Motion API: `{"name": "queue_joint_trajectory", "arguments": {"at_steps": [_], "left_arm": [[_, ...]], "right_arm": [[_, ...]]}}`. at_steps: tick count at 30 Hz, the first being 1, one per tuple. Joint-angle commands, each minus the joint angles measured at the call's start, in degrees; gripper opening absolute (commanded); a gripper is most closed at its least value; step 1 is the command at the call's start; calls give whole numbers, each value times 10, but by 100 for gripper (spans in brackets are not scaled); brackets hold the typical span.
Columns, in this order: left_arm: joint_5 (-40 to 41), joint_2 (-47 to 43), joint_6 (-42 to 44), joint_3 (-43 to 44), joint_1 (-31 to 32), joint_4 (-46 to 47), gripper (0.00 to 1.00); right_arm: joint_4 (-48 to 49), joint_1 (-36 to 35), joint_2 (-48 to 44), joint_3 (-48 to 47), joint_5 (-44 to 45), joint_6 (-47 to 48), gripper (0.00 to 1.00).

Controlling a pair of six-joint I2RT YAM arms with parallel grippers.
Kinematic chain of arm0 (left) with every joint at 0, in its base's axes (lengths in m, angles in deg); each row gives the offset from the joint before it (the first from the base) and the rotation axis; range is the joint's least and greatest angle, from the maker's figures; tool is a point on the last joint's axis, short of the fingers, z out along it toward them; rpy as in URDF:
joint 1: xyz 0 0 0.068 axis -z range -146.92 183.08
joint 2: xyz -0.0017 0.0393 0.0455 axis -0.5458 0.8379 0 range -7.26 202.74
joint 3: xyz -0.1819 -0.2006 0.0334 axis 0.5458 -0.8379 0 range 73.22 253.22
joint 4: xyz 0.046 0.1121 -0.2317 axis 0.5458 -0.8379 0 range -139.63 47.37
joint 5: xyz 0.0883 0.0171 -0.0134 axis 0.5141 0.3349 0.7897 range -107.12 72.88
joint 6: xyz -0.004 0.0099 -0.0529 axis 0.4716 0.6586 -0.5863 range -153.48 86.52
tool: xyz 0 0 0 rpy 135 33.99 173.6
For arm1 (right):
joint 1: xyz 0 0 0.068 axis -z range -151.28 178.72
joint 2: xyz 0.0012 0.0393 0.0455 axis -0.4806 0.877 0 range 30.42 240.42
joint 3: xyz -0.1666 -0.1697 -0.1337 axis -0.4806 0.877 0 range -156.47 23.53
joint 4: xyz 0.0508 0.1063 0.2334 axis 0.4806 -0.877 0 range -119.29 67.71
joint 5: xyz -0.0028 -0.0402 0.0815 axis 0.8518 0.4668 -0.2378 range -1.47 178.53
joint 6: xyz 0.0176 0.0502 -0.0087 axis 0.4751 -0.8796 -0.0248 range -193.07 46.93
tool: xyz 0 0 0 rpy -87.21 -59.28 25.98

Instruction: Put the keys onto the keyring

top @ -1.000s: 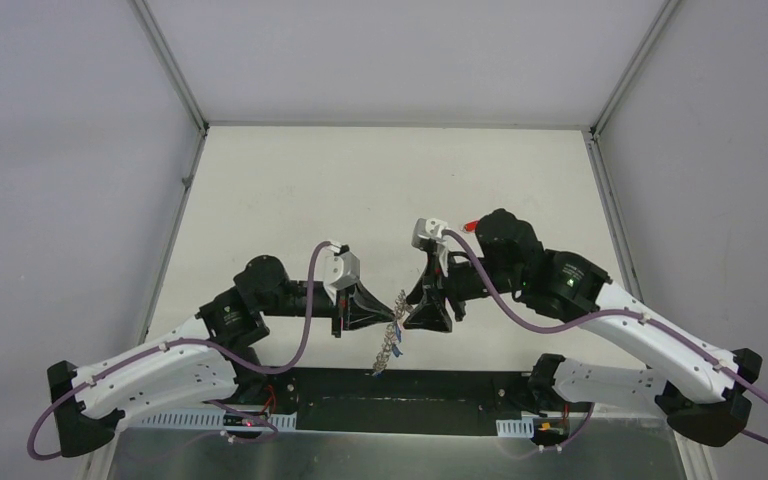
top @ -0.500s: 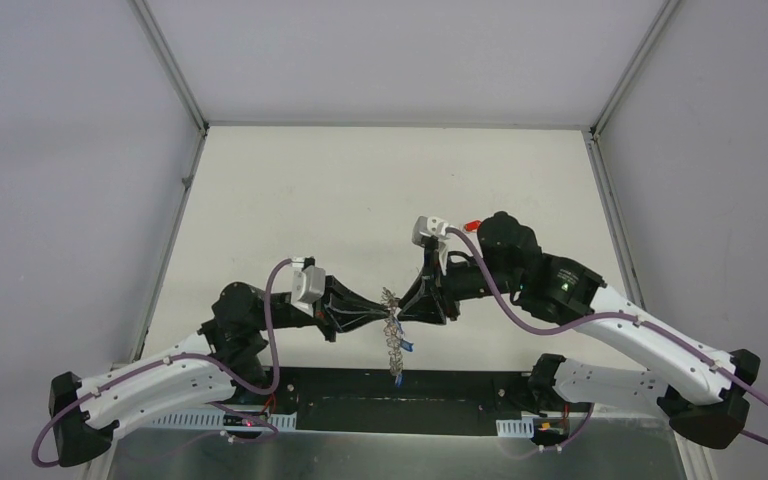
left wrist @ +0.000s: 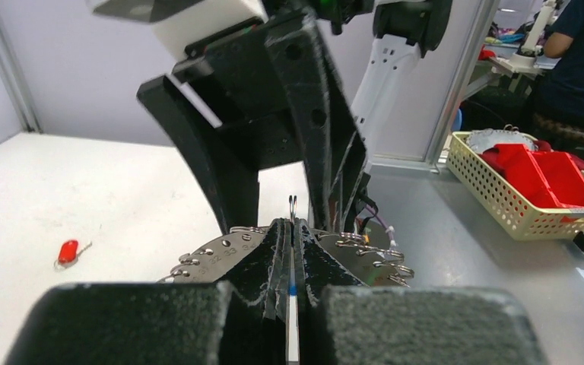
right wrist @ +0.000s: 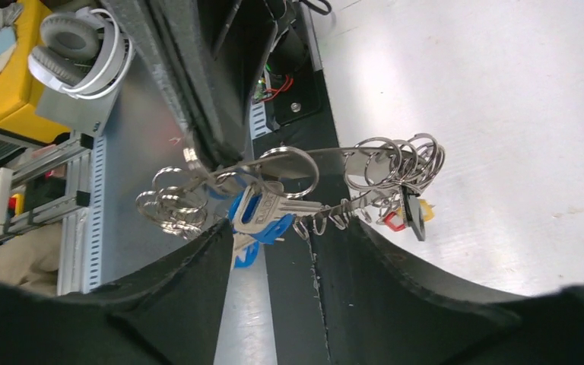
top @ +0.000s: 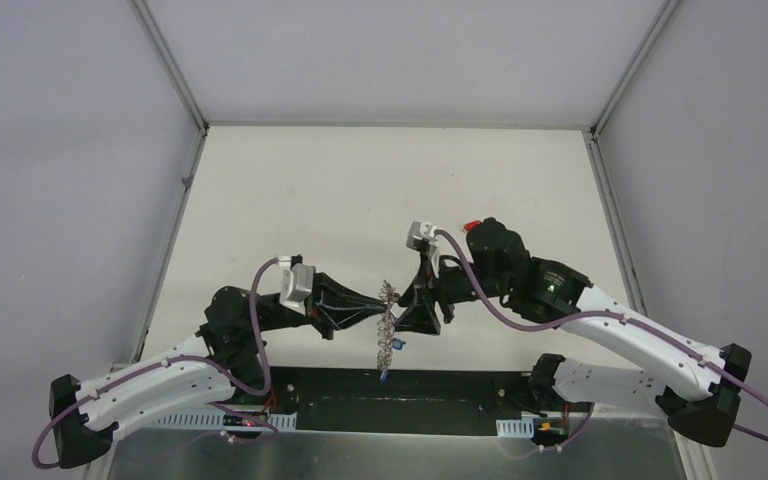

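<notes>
The keyring (top: 390, 335), a flat grey metal plate rimmed with wire loops, hangs edge-on between the two arms above the table's near edge. My left gripper (top: 384, 308) is shut on its rim, and the plate (left wrist: 214, 259) shows on both sides of the fingers. My right gripper (top: 412, 312) faces it from the right with its jaws open. A key with a blue tag (right wrist: 265, 211) hangs from a large loop on the keyring (right wrist: 365, 163) between those fingertips. A red-tagged key (left wrist: 68, 252) lies alone on the white table.
Red and yellow tags (right wrist: 403, 217) hang from loops at the ring's far end. A black base strip (top: 400, 392) runs along the near table edge. Off the table stand a yellow basket (left wrist: 502, 194) with red items and headphones (right wrist: 76, 46).
The left arm has drawn back to the left and the keyring has shifted slightly left with it. The right arm followed leftward; its jaws narrowed, then widened again.
</notes>
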Motion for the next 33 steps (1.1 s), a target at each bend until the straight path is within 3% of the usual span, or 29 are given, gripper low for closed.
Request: {"name": "queue_joint_trajectory", "arguments": {"at_steps": [1, 11, 15, 19, 25, 33], "left_arm": [[42, -3, -11, 26, 6, -36, 0], [190, 79, -8, 92, 6, -192, 0], [228, 145, -8, 127, 4, -193, 0], [205, 223, -1, 173, -24, -210, 0], [105, 325, -21, 210, -119, -140, 0], [114, 433, 9, 236, -152, -10, 0]], "right_arm": [[31, 0, -55, 20, 58, 2, 63], [126, 5, -70, 39, 199, -2, 86], [128, 31, -44, 26, 187, -16, 89], [139, 94, -24, 24, 121, -66, 89], [160, 203, -30, 57, 78, -127, 91], [126, 333, -49, 101, 98, -158, 100]]}}
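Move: The loose red key lies on the table about 32 cm ahead of the open right gripper, some 18 cm to its right and 26 cm below. The keyring in the left gripper's grip has its middle roughly 3 cm back, 2 cm left and 2 cm above the right gripper. From the left gripper, the same red key is around 33 cm ahead, 20 cm right and 31 cm below. Swing the right gripper off the keyring and out over the table towards the red key, about 17 cm forward and half as far right at nearly the same height, turning it some 40 degrees clockwise while its fingers spread wide. Carry the keyring along in the still-shut left gripper, forward and down, tipping its fingers downward and swinging them counter-clockwise. ##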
